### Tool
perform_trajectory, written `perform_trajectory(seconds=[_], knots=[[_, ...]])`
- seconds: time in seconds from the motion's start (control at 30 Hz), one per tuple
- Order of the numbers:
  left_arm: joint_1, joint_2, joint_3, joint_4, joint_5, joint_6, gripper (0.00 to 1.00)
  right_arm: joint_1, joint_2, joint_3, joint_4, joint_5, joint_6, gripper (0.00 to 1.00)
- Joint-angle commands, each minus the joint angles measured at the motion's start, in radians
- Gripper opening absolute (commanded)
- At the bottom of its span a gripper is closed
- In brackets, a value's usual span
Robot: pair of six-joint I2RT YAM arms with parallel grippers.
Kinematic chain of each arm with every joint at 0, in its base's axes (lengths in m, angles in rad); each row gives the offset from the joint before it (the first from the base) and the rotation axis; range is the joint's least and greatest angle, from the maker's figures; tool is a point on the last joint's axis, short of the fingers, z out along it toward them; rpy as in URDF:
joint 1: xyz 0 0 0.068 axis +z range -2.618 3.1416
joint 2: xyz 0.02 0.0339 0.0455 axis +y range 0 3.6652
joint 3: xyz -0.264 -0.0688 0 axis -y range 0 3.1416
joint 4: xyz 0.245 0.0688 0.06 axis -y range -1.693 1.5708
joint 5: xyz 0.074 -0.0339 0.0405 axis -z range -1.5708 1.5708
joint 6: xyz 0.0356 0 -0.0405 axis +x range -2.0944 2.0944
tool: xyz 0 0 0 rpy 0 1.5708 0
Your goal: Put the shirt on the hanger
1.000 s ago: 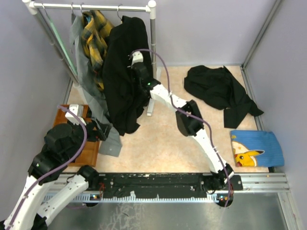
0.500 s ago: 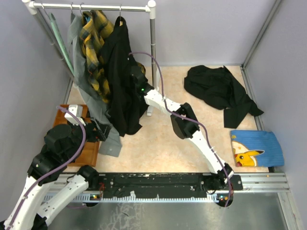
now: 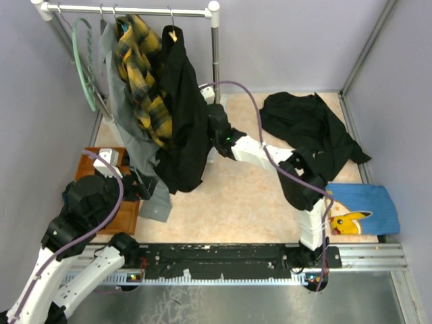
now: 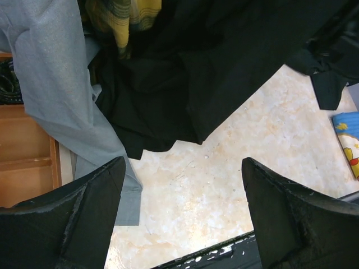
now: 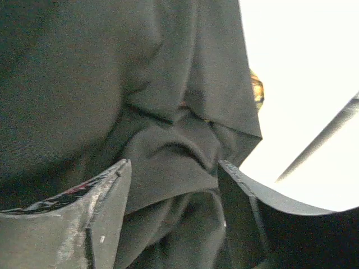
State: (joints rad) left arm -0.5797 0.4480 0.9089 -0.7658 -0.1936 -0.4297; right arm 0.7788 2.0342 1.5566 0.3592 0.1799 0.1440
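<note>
The black shirt (image 3: 179, 115) hangs from the rail (image 3: 128, 9), its hem near the floor. Only a small yellow piece of the hanger (image 3: 173, 34) shows at the collar, under its metal hook. My right gripper (image 3: 206, 110) sits against the shirt's right side, below the shoulder. In the right wrist view its jaws (image 5: 171, 165) stand apart, with a loose fold of the shirt (image 5: 162, 151) lying between them. My left gripper (image 3: 140, 183) is at the left, wide open (image 4: 182, 162) by the grey garment, the shirt's hem (image 4: 168, 101) just beyond it.
On the rail hang a pale green hanger (image 3: 81, 61), a grey garment (image 3: 125, 128) and a yellow plaid shirt (image 3: 142, 67). Another black garment (image 3: 307, 125) lies at the back right, with a blue printed cloth (image 3: 358, 209) nearer. A wooden tray (image 3: 94, 165) sits at the left.
The shirt still hangs from the rail. My right gripper opened and drew back to the right. The other garments and the green hanger swung.
</note>
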Motion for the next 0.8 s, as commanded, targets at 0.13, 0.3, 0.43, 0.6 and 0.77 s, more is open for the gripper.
perform_trajectory(seconds=[0.13, 0.3, 0.43, 0.6, 0.77], knots=[[0.006, 0.029, -0.037, 0.046, 0.019, 0.006, 0.9, -0.011, -0.292, -0.195, -0.154, 0.294, -0.068, 0.88], [0.006, 0.051, -0.05, 0.059, 0.025, 0.008, 0.91, -0.125, -0.454, -0.284, -0.406, 0.09, 0.198, 0.99], [0.006, 0.067, -0.072, 0.091, 0.037, 0.019, 0.91, -0.245, -0.631, -0.484, -0.377, -0.254, 0.299, 0.99], [0.006, 0.074, -0.091, 0.123, 0.031, 0.046, 0.93, -0.271, -0.887, -0.607, -0.545, -0.235, 0.219, 0.99], [0.006, 0.078, -0.103, 0.138, 0.0, 0.053, 0.95, -0.271, -1.123, -0.625, -0.75, -0.09, 0.172, 0.99]])
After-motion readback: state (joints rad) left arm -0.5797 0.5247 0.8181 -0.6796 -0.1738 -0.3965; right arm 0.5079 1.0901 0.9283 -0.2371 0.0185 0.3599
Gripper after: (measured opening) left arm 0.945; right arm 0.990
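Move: The right hand is at the far right side of the black shirt hanging from the rail, whose middle is about 3 cm back, 5 cm left and 4 cm above. The rack's right post stands some 4 cm farther out and 10 cm to the hand's right; the plaid shirt hangs about 10 cm left, level ahead and 8 cm higher. From the left hand, the black shirt is about 24 cm ahead, 10 cm right and 3 cm lower. Rightwards and back, the right hand leaves the black shirt, sweeping about 23 cm right past the rack post and 15 cm back, mostly right at first and more backward late. Its half-open fingers spread wide early on, and the wrist noses down some 20 degrees with a slight clockwise turn. The empty left hand sinks a few centimetres, easing forward and right. ##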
